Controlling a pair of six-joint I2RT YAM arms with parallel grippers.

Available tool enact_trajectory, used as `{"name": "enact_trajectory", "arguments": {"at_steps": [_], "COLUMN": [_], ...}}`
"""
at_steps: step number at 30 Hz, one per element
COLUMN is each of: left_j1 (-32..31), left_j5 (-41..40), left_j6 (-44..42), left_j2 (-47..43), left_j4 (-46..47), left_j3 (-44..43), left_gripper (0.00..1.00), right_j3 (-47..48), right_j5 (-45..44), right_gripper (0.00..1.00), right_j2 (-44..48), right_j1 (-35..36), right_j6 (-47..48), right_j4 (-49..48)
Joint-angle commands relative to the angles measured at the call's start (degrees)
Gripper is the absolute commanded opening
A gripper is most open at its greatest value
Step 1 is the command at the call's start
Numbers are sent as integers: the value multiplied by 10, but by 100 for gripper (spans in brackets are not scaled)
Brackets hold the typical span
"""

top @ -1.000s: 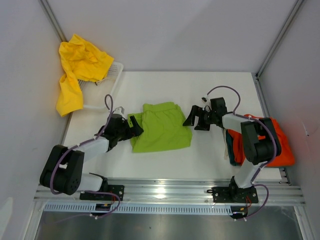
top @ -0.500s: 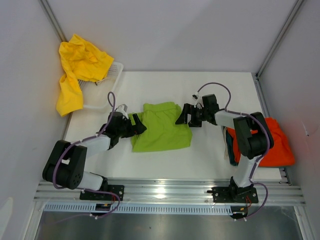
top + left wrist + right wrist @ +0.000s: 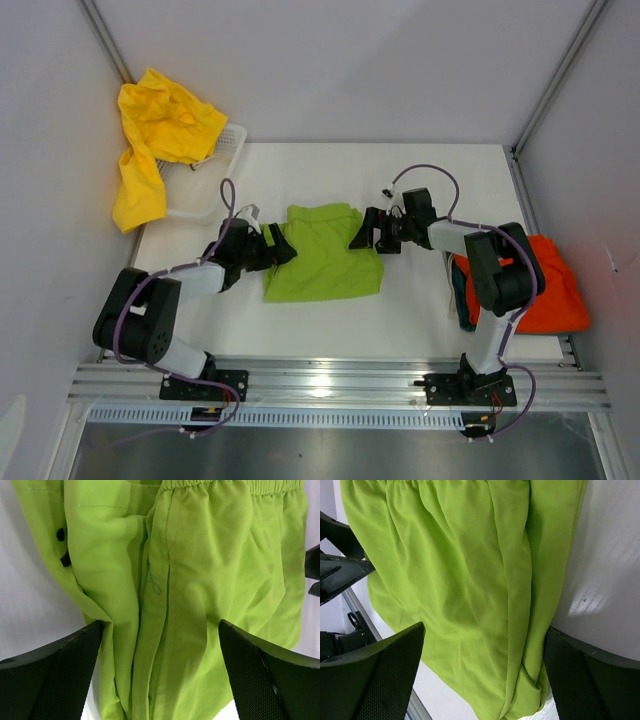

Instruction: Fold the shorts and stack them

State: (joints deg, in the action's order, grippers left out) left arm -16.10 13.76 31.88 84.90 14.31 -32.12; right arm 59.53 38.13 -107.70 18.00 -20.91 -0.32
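Observation:
Lime green shorts [image 3: 322, 255] lie folded flat mid-table. My left gripper [image 3: 278, 250] is open at their left edge, its fingers straddling bunched folds of the green fabric [image 3: 200, 570]. My right gripper [image 3: 362, 235] is open at the upper right corner, with the fabric's doubled edge [image 3: 470, 580] lying between its jaws. Neither is closed on the cloth. Yellow shorts [image 3: 155, 135] hang over the basket at the back left. Orange-red shorts [image 3: 555, 290] lie on dark teal shorts [image 3: 458, 290] at the right edge, partly hidden by the right arm.
The white plastic basket [image 3: 232, 140] stands at the table's back left corner. Grey walls close in both sides and the back. A metal rail [image 3: 330, 380] runs along the near edge, where both arm bases are bolted.
My right gripper has edged left, further onto the lime shorts' upper right corner. The left gripper has edged up and further onto their left edge. Both stay open.

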Motion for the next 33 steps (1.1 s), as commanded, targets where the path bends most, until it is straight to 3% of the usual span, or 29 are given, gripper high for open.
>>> {"name": "enact_trajectory", "arguments": {"at_steps": [1, 4, 5, 7, 8, 10, 11, 14, 20, 24, 28, 30, 33], "left_j1": [5, 5, 4, 4, 4, 4, 4, 6, 38, 62, 68, 67, 67], "left_j5": [0, 7, 9, 23, 28, 39, 43, 51, 80, 123, 138, 138, 140], "left_j6": [-11, -11, -13, -16, -16, -21, -23, -23, -3, 6, 0, -1, -3], "left_j2": [10, 19, 22, 32, 34, 43, 46, 56, 52, 68, 77, 76, 76], "left_j4": [-18, -17, -15, -10, -8, -8, -7, -7, 28, 70, 70, 71, 71], "left_j3": [-25, -30, -32, -36, -39, -45, -51, -52, -23, -5, -8, -8, -8], "left_gripper": [99, 95, 84, 71, 56, 40, 25, 0, 0, 0, 0, 0, 0], "right_j3": [-7, -9, -9, -7, -5, -2, -2, -3, -12, -13, -14, -13, -4], "right_j5": [-20, -21, -20, -24, -36, -47, -51, -48, -38, -36, -40, -42, -61], "right_gripper": [96, 90, 89, 88, 87, 85, 84, 78, 65, 48, 42, 29, 25], "right_j2": [-30, -28, -27, -26, -26, -21, -19, -19, -16, -16, -15, -15, -13], "right_j1": [7, 9, 10, 15, 19, 28, 30, 31, 25, 18, 15, 16, 27], "right_j6": [16, 16, 16, 20, 22, 27, 27, 27, 23, 17, 13, 13, 18], "right_j4": [37, 36, 36, 40, 44, 51, 52, 52, 41, 37, 37, 38, 49]}}
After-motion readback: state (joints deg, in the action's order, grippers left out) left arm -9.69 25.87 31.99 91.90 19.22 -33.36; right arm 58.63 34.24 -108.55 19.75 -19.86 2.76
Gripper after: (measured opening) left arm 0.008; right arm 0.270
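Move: The folded green shorts lie between the hands, nearly flat, with their middle about 9 cm to the right of the left hand, level with it and some 2 cm below. From the right hand that middle is about 10 cm to the left, 3 cm back and 3 cm lower. The white basket stands roughly 18 cm left of the left hand and 18 cm ahead. The red shorts' pile lies some 36 cm right of the right hand and 10 cm back. The green shorts' two side edges, already between the wide-open fingers, are gathered where the hands stand: the left gripper sinks about 1 cm, easing forward, snaps shut on its edge, then shifts about 1 cm left with the cloth pinched. The right closes more slowly to about a quarter open, nudging left, then coming back right while sinking about 2 cm and drawing back towards the base. ##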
